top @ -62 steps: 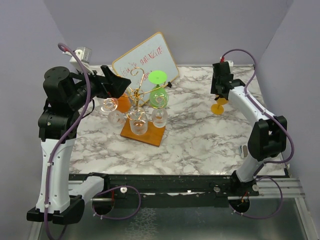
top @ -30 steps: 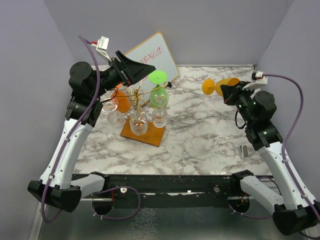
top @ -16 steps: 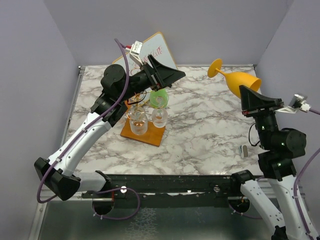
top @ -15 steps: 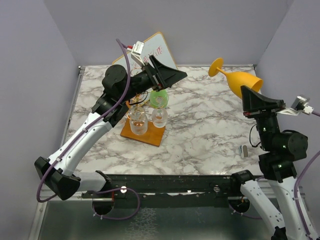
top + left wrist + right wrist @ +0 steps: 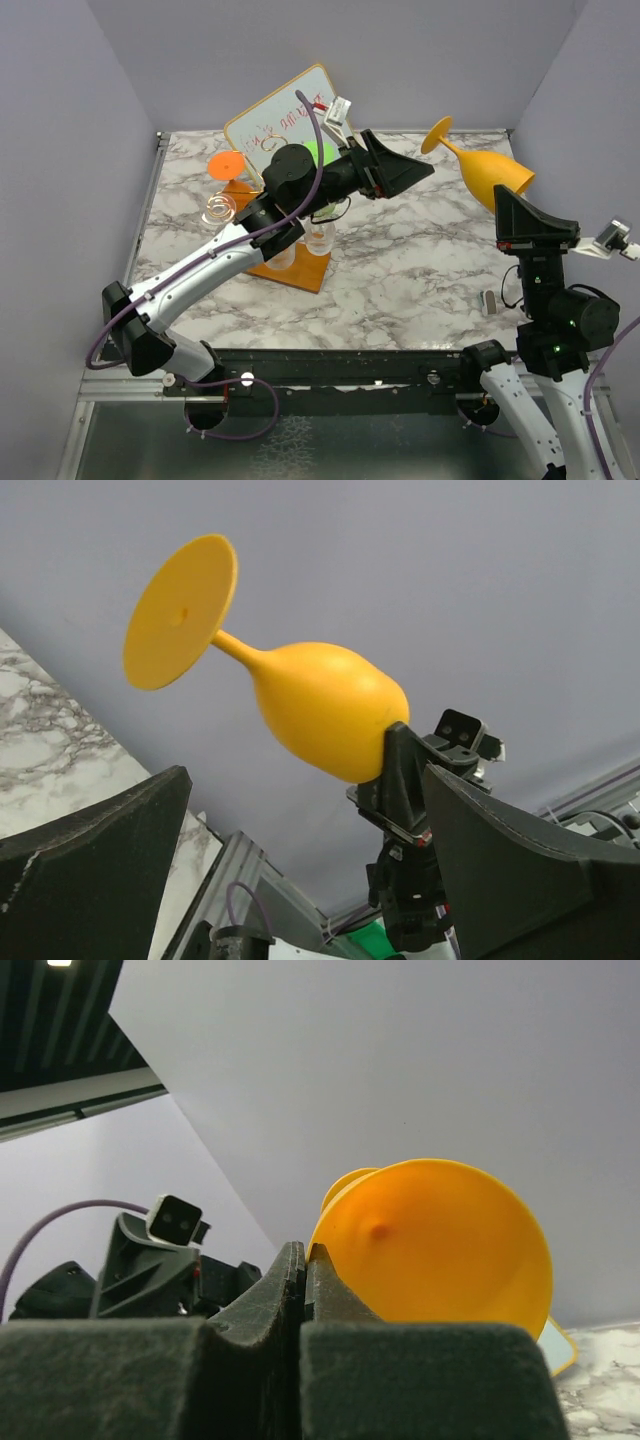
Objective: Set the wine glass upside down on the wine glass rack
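Note:
An orange-yellow wine glass (image 5: 492, 172) is held high at the right, lying tilted with its foot (image 5: 437, 133) toward the back left. My right gripper (image 5: 502, 198) is shut on the bowl's rim; in the right wrist view the fingers (image 5: 290, 1280) pinch the rim of the wine glass (image 5: 440, 1240). My left gripper (image 5: 418, 174) reaches across from the left and stands open, a short way from the glass's stem. Its wrist view shows the wine glass (image 5: 325, 705) between and beyond the spread fingers (image 5: 90, 870). The wine glass rack (image 5: 290, 270) is partly hidden under the left arm.
Clear glasses (image 5: 320, 238) hang on the rack, with an orange foot (image 5: 227, 165) and a green foot (image 5: 318, 152) on top. A tilted whiteboard (image 5: 270, 125) stands behind it. A small grey object (image 5: 490, 300) lies near the right arm. Purple walls enclose the marble table (image 5: 400, 260).
The left arm has swung right across the rack toward the glass, gripper still open. The right arm has lifted the glass high off the table and tilted it.

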`<control>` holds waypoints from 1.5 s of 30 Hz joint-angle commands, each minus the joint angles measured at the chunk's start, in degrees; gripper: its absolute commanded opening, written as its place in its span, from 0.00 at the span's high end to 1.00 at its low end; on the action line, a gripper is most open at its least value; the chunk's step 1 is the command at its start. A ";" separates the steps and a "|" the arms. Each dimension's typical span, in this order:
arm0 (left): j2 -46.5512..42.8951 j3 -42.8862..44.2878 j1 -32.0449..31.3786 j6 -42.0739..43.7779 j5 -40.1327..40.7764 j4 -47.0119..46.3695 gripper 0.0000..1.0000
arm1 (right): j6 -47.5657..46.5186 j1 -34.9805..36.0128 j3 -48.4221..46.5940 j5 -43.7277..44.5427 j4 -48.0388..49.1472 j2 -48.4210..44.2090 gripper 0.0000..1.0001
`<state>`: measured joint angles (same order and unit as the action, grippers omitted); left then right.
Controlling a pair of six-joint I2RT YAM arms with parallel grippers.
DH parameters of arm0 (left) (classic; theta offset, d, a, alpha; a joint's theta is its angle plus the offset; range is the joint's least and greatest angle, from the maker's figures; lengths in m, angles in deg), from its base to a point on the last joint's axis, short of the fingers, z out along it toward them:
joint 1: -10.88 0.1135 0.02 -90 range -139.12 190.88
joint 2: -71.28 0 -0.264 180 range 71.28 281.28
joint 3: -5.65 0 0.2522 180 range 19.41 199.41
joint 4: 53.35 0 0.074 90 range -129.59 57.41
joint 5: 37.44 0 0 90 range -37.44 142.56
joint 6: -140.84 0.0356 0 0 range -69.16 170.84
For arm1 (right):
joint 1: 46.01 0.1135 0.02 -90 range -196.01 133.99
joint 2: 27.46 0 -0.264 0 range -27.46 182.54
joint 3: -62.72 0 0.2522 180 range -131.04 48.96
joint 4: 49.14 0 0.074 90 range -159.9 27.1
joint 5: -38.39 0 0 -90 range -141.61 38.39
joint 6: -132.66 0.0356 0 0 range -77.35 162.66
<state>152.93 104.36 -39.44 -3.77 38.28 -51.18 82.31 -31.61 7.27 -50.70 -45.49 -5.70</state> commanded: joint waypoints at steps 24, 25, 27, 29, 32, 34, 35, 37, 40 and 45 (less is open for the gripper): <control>9.26 4.23 -10.68 -14.06 30.30 -7.96 0.31 | 4.58 -0.11 10.23 -5.36 20.76 -3.44 0.99; 9.18 4.09 -10.87 -14.10 31.75 -7.86 0.33 | 4.41 -0.15 10.23 -5.62 21.00 -3.60 0.99; 9.45 4.40 -11.01 -13.76 33.16 -7.91 0.36 | 4.05 -0.15 10.04 -6.62 21.25 -3.80 0.99; 10.53 6.78 -11.02 -11.11 32.21 -7.85 0.40 | 3.18 -0.15 9.22 -8.12 20.28 -3.95 0.99; 11.79 9.69 -11.01 -9.68 29.66 -7.74 0.48 | 0.03 -0.15 7.12 -9.88 16.87 -4.28 0.99; 12.31 10.79 -11.02 -9.47 28.29 -7.74 0.58 | -0.11 -0.15 6.80 -10.75 16.52 -4.47 0.99; 12.45 10.90 -11.02 -9.81 27.92 -7.74 0.64 | -0.03 -0.15 6.80 -11.50 16.85 -4.52 0.99; 12.74 11.10 -11.02 -10.49 27.18 -7.83 0.73 | 0.06 -0.15 6.81 -12.85 17.08 -4.38 0.99; 13.14 12.07 -11.02 -10.02 25.68 -7.74 0.85 | -0.38 -0.13 6.33 -14.28 16.20 -4.51 0.99; 13.96 13.50 -11.02 -10.39 24.35 -7.87 0.86 | -0.58 -0.15 6.11 -16.88 16.00 -4.30 0.99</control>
<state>165.60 115.07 -50.63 -14.46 64.75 -57.94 81.96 -31.88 14.79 -60.71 -28.88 -9.50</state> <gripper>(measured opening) 0.146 0.023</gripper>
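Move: The yellow wine glass is already held by its rim in my right hand. From my open left hand, its stem is about 8 cm to the right and 5 cm ahead, nearly level; its foot is about 4 cm right, 7 cm ahead and slightly higher. The bowl is some 14 cm right and about level fore and aft, a little lower. From my right hand the stem is about 8 cm left, 6 cm ahead and 5 cm up. I take my left hand about 6 cm right to the stem, easing back slightly, then forward with a small dip, then rising some 4 cm. As it goes, I turn that wrist some 20 degrees and close the fingers on the stem just behind the foot. My right hand keeps its pinch on the rim, drawing back about 4 cm and slightly left while tipping up some 15 degrees. ##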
